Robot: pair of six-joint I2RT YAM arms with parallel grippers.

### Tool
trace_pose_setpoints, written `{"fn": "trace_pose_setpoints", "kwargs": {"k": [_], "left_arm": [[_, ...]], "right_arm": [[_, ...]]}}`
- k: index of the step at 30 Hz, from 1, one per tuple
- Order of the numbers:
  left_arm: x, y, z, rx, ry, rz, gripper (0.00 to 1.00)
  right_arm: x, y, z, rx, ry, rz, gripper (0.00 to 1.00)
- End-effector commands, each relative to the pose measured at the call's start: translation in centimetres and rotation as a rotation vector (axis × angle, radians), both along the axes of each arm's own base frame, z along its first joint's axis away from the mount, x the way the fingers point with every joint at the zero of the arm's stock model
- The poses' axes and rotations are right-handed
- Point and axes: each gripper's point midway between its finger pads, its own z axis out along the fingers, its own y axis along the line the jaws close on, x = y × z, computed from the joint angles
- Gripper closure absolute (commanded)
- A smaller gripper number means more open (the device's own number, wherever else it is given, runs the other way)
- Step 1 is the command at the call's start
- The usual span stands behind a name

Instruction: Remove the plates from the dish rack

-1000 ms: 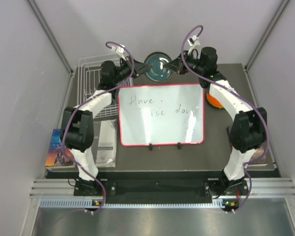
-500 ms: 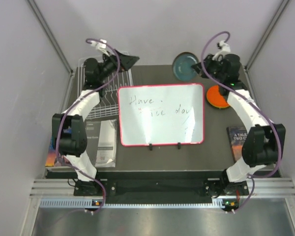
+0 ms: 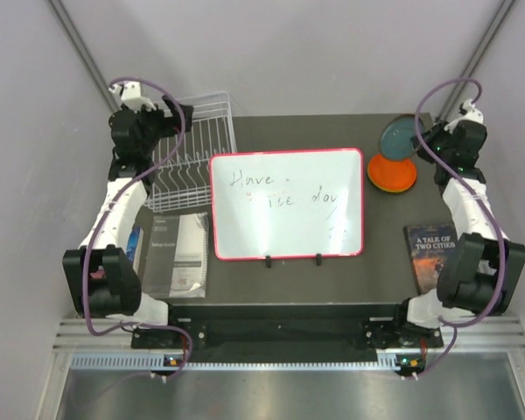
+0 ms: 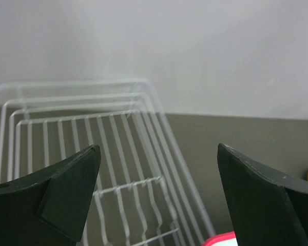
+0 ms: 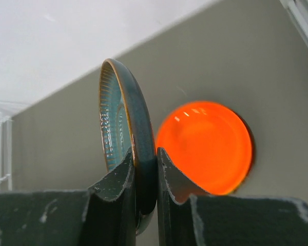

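Note:
The teal-blue plate (image 5: pixel 118 118) stands on edge, and my right gripper (image 5: pixel 143 154) is shut on its rim. From above, this plate (image 3: pixel 396 136) hangs over the table's back right, just behind the orange plate (image 3: pixel 392 173), which lies flat on the table (image 5: pixel 205 146). The right gripper (image 3: pixel 420 138) sits right of the teal plate. The white wire dish rack (image 3: pixel 192 153) stands at the back left, and I see only wire in it. My left gripper (image 4: pixel 156 148) is open and holds nothing, hovering above the rack (image 4: pixel 92 133) at its back left corner (image 3: pixel 179 114).
A whiteboard (image 3: pixel 287 203) with a red frame fills the middle of the table. Right of it lies a book (image 3: pixel 433 254). Left of it lie a grey booklet (image 3: pixel 179 254) and a blue book (image 3: pixel 136 245). Pale walls close in on both sides and behind.
Both grippers were at the teal plate behind the whiteboard. The left one let go, opened and swung left over the rack. The right arm carried the plate right, next to the orange plate.

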Motion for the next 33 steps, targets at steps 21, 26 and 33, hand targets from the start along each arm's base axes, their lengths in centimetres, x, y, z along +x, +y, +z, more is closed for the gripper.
{"fn": "trace_pose_setpoints", "kwargs": {"k": [21, 26, 33], "left_arm": [[-0.9, 4.6, -8.4, 0.191, 0.222, 0.212, 0.01], [-0.7, 4.4, -8.6, 0.188, 0.226, 0.202, 0.01], [-0.6, 4.4, -9.2, 0.190, 0.238, 0.203, 0.01]], "right_arm": [[4.7, -3.2, -11.5, 0.118, 0.201, -0.001, 0.95], [4.0, -3.3, -14.1, 0.135, 0.308, -0.010, 0.70], [2.8, -3.9, -14.7, 0.076, 0.371, -0.025, 0.44]]}}
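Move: The right hand holds the blue plate by its right rim. The orange plate on top of the stack, where the blue plate goes, lies about 3 cm left and roughly level forward-wise, some 19 cm below. The whiteboard's middle lies about 37 cm left and 10 cm back of the hand, and the Two Cities book about 11 cm right and 27 cm back. From the left hand, the orange plate is some 65 cm right and 3 cm back, 30 cm lower. Still pinching the blue plate by its rim, the right hand lowers it some 17 cm onto the orange plate, easing slightly right and forward and tipping its fingers down about 20 degrees. Near the bottom its fingers open to about half. The empty, open left hand meanwhile sinks about 10 cm and shifts a little left over the dish rack. ##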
